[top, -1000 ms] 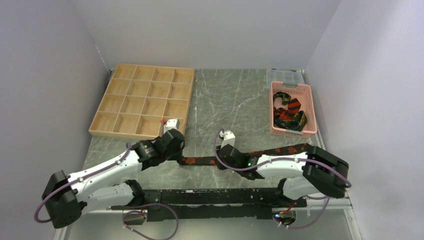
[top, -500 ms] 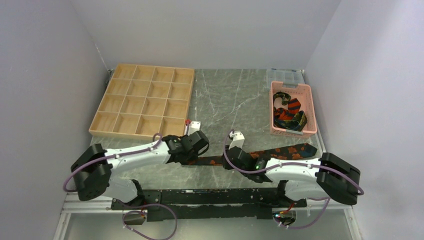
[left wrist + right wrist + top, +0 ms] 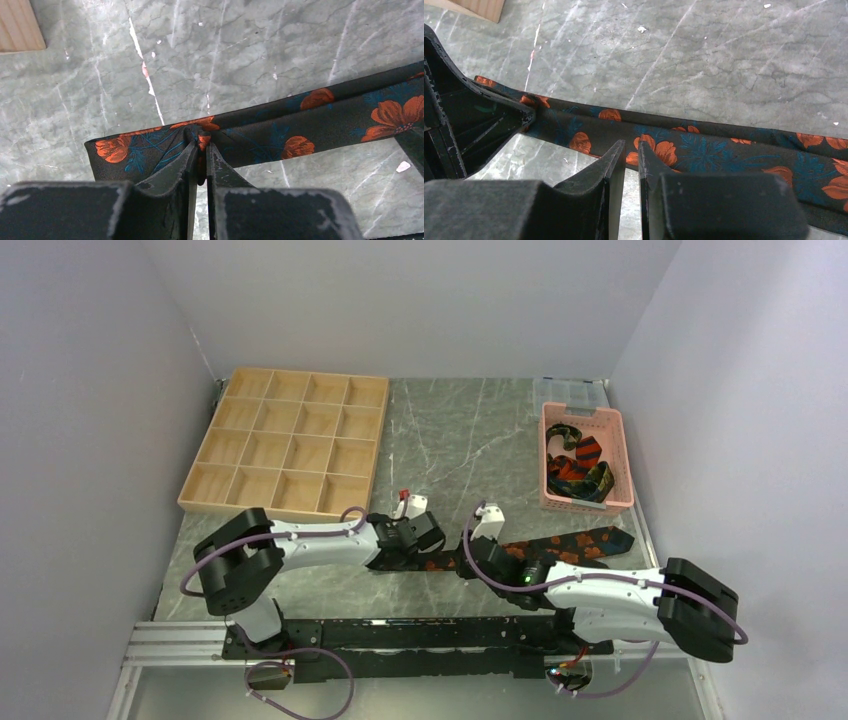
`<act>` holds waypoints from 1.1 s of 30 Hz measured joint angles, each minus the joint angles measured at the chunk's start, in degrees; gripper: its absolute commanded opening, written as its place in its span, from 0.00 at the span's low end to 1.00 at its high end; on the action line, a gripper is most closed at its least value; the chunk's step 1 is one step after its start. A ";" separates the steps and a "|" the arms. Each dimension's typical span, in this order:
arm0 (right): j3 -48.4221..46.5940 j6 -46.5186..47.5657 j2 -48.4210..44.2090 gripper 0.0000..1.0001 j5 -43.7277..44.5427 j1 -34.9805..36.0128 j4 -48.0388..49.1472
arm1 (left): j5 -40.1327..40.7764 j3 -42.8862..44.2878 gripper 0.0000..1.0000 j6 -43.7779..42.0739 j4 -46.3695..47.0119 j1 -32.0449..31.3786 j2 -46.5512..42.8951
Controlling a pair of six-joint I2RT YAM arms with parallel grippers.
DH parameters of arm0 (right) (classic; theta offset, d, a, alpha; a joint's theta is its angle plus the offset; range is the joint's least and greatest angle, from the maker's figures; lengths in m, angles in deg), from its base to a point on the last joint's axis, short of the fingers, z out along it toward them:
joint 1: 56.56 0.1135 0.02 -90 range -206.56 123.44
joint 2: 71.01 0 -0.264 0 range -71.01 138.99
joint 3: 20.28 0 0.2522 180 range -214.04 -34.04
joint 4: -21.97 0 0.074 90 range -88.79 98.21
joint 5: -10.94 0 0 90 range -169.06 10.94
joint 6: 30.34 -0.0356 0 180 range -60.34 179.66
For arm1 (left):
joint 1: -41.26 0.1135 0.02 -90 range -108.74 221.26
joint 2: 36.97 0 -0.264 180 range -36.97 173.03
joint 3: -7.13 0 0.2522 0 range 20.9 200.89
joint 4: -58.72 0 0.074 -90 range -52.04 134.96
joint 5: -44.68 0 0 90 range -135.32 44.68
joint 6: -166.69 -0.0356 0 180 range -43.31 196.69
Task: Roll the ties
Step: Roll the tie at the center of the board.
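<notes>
A black tie [image 3: 580,540] with orange-red flowers lies stretched along the near part of the table. In the left wrist view my left gripper [image 3: 201,145] is shut on a pinched fold of this tie [image 3: 280,135], close to its doubled-over left end. From above, the left gripper [image 3: 422,558] and the right gripper [image 3: 463,564] sit close together over the tie's left part. The right gripper [image 3: 631,146] has its jaws almost together with only a thin slit. Nothing sits between them, and their tips are at the tie's [image 3: 704,145] near edge. More ties [image 3: 575,468] lie bundled in the basket.
The pink slotted basket [image 3: 583,413] stands at the right rear, with a clear plastic box [image 3: 570,390] behind it. A wooden compartment tray [image 3: 290,440] fills the left rear. In the right wrist view the left gripper's black body [image 3: 474,120] is just left of my right fingers.
The left arm has swung right along the tie with its end left of the jaws, the laid-out length about the same. The right gripper has shifted slightly right and nearer.
</notes>
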 measured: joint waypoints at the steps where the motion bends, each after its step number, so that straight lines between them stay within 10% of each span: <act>1: 0.09 -0.02 0.00 0.20 0.00 0.00 -0.24 | -0.02 0.28 0.25 0.07 0.04 -0.17 0.22; 24: -0.90 2.03 1.75 0.23 -3.89 -0.02 -0.09 | 2.10 -0.98 0.55 5.68 -3.80 -4.22 -14.69; 33: -12.61 4.72 10.86 0.22 -14.95 -0.04 3.56 | -0.74 -21.35 0.57 8.98 3.28 4.09 -40.79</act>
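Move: The tie's folded-over end is already pinched between my left fingers. The left fold edge is about 7 cm to their left and 1 cm back; the tray's nearest corner is some 9 cm to my left hand's left and 6 cm ahead. From my right hand, low over the tie with its fingers almost shut, that same end is about 7 cm left, 2 cm ahead and 3 cm below, and the fold edge about 14 cm left and 1 cm ahead. I open my left fingers to about half and let go of the folded-over end, easing a little to the right and back. Then I lift the hand about 8 cm and swing it roughly as far left, above the fold, its left side dipping some 25 degrees. My right hand waits low, then sweeps about 8 cm left and rises to above the released end, turning 15 degrees counter-clockwise, fingers kept nearly shut. ##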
